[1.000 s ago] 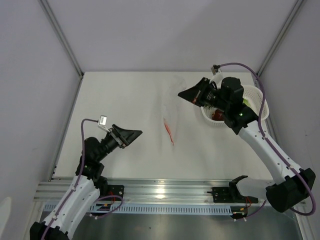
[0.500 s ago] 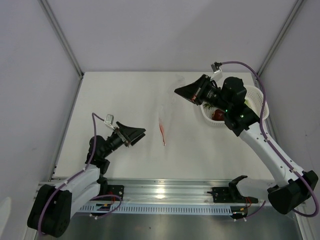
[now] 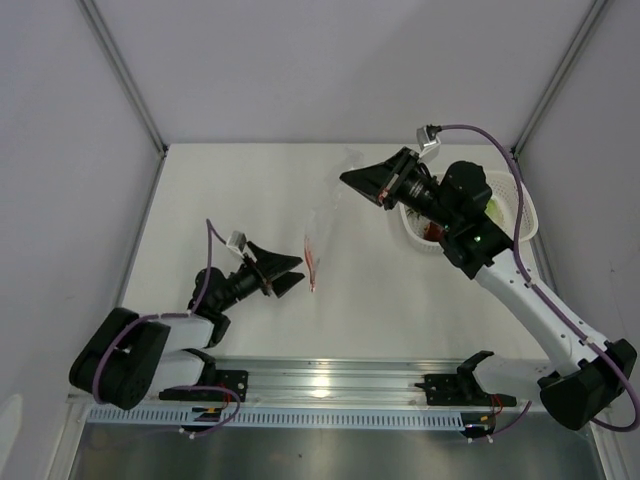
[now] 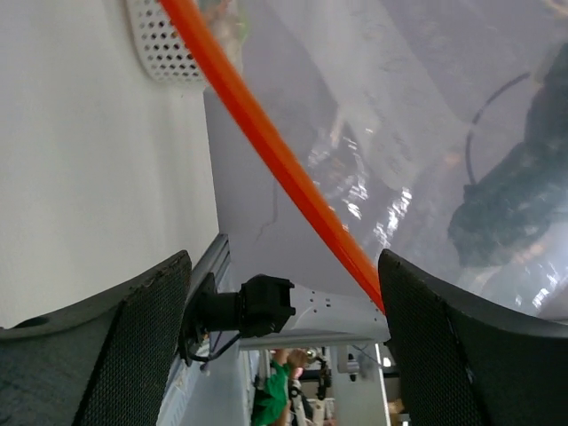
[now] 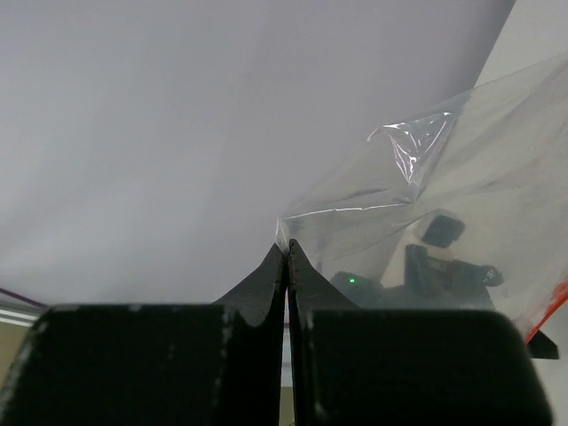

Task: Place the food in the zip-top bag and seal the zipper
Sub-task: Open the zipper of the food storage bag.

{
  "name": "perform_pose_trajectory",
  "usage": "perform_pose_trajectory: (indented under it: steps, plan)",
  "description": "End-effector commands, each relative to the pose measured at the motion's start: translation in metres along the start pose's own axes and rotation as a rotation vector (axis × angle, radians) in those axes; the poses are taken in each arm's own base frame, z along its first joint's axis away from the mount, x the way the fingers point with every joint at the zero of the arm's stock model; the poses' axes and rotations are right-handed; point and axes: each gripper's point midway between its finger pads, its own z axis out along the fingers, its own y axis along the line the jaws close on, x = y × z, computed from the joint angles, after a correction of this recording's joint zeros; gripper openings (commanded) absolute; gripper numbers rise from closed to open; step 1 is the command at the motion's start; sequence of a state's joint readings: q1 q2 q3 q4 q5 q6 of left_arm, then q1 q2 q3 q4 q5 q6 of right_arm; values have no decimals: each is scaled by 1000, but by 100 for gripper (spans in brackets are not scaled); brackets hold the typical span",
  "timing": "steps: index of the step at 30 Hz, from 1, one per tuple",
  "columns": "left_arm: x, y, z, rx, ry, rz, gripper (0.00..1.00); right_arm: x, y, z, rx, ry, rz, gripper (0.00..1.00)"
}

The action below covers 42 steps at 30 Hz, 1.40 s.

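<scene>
My right gripper is shut on one corner of the clear zip-top bag and holds it up above the table. In the right wrist view the jaws pinch the film of the bag. The red-orange zipper hangs at the bag's lower end. My left gripper is open right beside it. In the left wrist view the zipper runs diagonally down to the right fingertip, with the gripper open. Food lies in the white basket: a dark red fruit and a pale-green piece.
The basket stands at the table's right side, behind my right arm. Its perforated wall shows at the top of the left wrist view. Grey walls enclose the table at left, right and back; the metal rail runs along the near edge.
My right gripper has carried the bag left and up, so the zipper end swung toward the left. My left arm has dropped low and reached right up to the zipper.
</scene>
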<state>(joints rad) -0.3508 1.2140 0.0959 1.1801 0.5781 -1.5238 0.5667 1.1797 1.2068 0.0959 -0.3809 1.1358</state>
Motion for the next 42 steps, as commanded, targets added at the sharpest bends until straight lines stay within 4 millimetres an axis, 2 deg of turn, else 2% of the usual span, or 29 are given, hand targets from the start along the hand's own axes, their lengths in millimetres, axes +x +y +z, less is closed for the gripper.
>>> perform_pose_trajectory:
  steps: [1, 4, 7, 15, 21, 25, 30, 35, 36, 39, 40, 42]
  plan:
    - [1, -53, 8, 219, 10, 21, 88, -3, 23, -2, -79, -34, 6, 0]
    - [6, -49, 15, 230, 31, -39, 89, 5, 24, -1, -83, -19, 11, 0]
    - [-1, -45, 17, 221, -16, -27, 90, 9, 24, -1, -82, -11, 14, 0]
    - [-10, -66, 19, 285, -64, -1, 91, 22, 6, -6, -58, 7, 23, 0]
    - [-9, -71, 20, 296, -59, -35, 91, 27, 2, -9, -67, 13, 31, 0]
    - [-8, -83, 19, 330, -59, -33, 91, 29, -4, -12, -73, 10, 38, 0]
    - [-9, -90, 15, 350, -75, -33, 84, 36, -10, -19, -59, 32, 43, 0]
    - [-7, -90, 15, 342, -72, 9, 56, 52, -28, -34, -17, 82, 49, 0]
    - [-7, -90, 16, 337, -68, 18, 42, 57, -37, -37, 13, 100, 43, 0]
    - [-1, -84, 16, 290, -47, 71, 23, 66, -56, -47, 99, 138, 24, 0]
    - [0, -82, 16, 272, -46, 88, 12, 67, -61, -50, 115, 140, -20, 0]
    - [2, -75, 14, 206, -46, 149, 1, 73, -77, -58, 183, 168, -31, 0]
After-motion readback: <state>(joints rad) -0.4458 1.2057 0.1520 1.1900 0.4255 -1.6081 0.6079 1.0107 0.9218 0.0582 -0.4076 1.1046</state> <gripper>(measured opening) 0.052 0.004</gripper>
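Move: From my open left hand, the middle of the bag's red zipper strip lies about 3 cm ahead and 3 cm to the right, roughly 2 cm lower. Its slider end is some 6 cm back, 4 cm right and 4 cm higher; the clear bag film slopes up, its middle about 4 cm ahead, 6 cm right and 10 cm above. From my right hand, pinching the bag's bottom, the strip's middle is about 2 cm back, 6 cm left and 24 cm below. My left hand dips about 5 cm and tips its fingers down some 15 degrees, eases slightly forward and right, then climbs back to end about 3 cm above its start as the tilt levels out and the fingers shut, pinching the red strip. My right hand keeps its grip on the bag, drifting a little left and back, then sinking about 8 cm while drawing back towards my base. ##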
